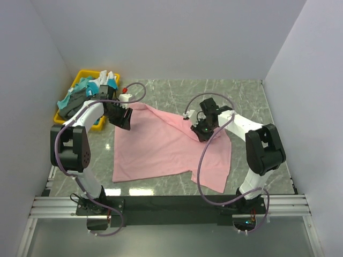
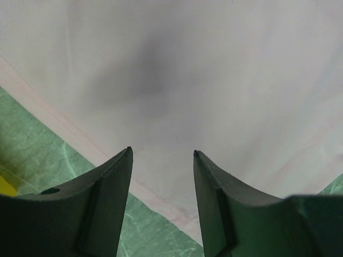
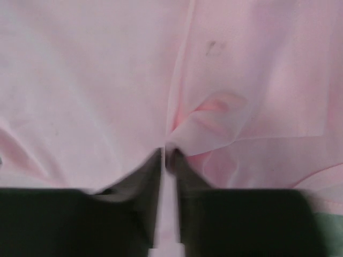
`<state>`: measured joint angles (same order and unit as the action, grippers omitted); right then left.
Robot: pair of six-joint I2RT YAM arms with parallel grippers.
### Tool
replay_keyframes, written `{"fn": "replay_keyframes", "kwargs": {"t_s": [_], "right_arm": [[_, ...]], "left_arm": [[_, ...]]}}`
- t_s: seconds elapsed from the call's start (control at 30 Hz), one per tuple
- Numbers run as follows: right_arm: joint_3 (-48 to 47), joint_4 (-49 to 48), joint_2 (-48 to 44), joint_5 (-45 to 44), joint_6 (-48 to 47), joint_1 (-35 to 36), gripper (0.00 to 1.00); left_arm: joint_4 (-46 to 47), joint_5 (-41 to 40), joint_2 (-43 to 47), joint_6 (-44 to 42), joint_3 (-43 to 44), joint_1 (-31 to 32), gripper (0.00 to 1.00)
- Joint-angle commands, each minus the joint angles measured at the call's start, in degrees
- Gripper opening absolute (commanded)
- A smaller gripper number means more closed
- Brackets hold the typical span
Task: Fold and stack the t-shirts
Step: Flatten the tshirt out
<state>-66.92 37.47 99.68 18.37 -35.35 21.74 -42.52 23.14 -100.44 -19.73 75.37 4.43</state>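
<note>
A light pink t-shirt (image 1: 161, 150) lies spread out, partly creased, on the green marble table (image 1: 177, 91). My left gripper (image 1: 124, 124) hovers open over the shirt's upper left edge. In the left wrist view its fingers (image 2: 162, 152) straddle the hem of the pink cloth (image 2: 214, 80) with nothing between them. My right gripper (image 1: 199, 134) is at the shirt's upper right part. In the right wrist view its fingers (image 3: 167, 152) are shut on a pinched ridge of the pink cloth (image 3: 96, 80), with creases running into the tips. Teal (image 1: 67, 101), dark grey (image 1: 77, 98) and white (image 1: 104, 78) t-shirts lie heaped in the bin.
A yellow plastic bin (image 1: 83, 73) stands at the back left against the wall, just behind the left arm. White walls close in the table on three sides. A black rail runs along the near edge. Bare green table (image 2: 32, 155) shows left of the hem.
</note>
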Motion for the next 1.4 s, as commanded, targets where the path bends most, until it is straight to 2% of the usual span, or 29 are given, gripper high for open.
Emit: {"fn": "replay_keyframes", "kwargs": {"t_s": [0.0, 0.03, 0.1, 0.27, 0.33, 0.93, 1.3, 1.37], "right_arm": [[-3.9, 3.7, -3.0, 3.0, -2.1, -2.0, 0.3], [-7.2, 4.2, -2.6, 5.0, -0.6, -2.9, 0.35], [-11.0, 5.1, -0.4, 6.8, 4.5, -5.8, 0.39], [-20.7, 4.8, 7.8, 6.8, 16.1, -9.6, 0.38], [-22.2, 5.4, 9.6, 6.0, 17.2, -10.3, 0.36], [-21.2, 4.8, 17.6, -0.3, 25.0, -10.4, 0.37], [-23.6, 5.3, 20.6, 2.3, 27.4, -9.9, 0.38], [-23.9, 5.5, 20.4, 2.9, 27.5, -10.0, 0.35]], "left_arm": [[1.4, 1.8, 2.3, 1.3, 0.1, -0.2, 0.55], [1.1, 2.2, 2.2, 1.3, 0.3, -0.3, 0.55], [1.3, 2.4, 2.1, 1.7, 0.6, -0.3, 0.55], [0.8, 2.5, 1.4, 2.1, 1.7, -0.4, 0.55], [0.6, 2.4, 1.4, 2.1, 2.1, -0.4, 0.55], [1.0, 2.0, 1.2, 1.8, 1.4, -0.5, 0.55], [0.9, 1.9, 1.0, 0.7, 1.0, -0.5, 0.55], [0.9, 1.9, 1.2, 0.6, 0.8, -0.5, 0.55]]}}
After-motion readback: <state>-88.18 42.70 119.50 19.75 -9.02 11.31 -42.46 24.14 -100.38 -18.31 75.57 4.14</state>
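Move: Just ahead of the right hand, about 8 cm forward, 3 cm right and 3 cm below, lies the t-shirt's turned-over upper edge. The dragged cloth tip is between its fingertips, some 2 cm below the hand point; the shirt's right border lies about 12 cm to the right, roughly level, and its near-right flap about 21 cm back and 5 cm right. From the left hand, that upper edge is some 37 cm right, 3 cm forward and 7 cm lower. Letting go of the cloth tip, the right hand opens its fingers partway and hops up and forward, rising about 7 cm over the turned-over flap. It then sinks some 9 cm with a slight draw back, ending about 8 cm farther out and a little to the right, turned some 35 degrees clockwise. The parted fingertips end around the loose layer at the upper edge. ##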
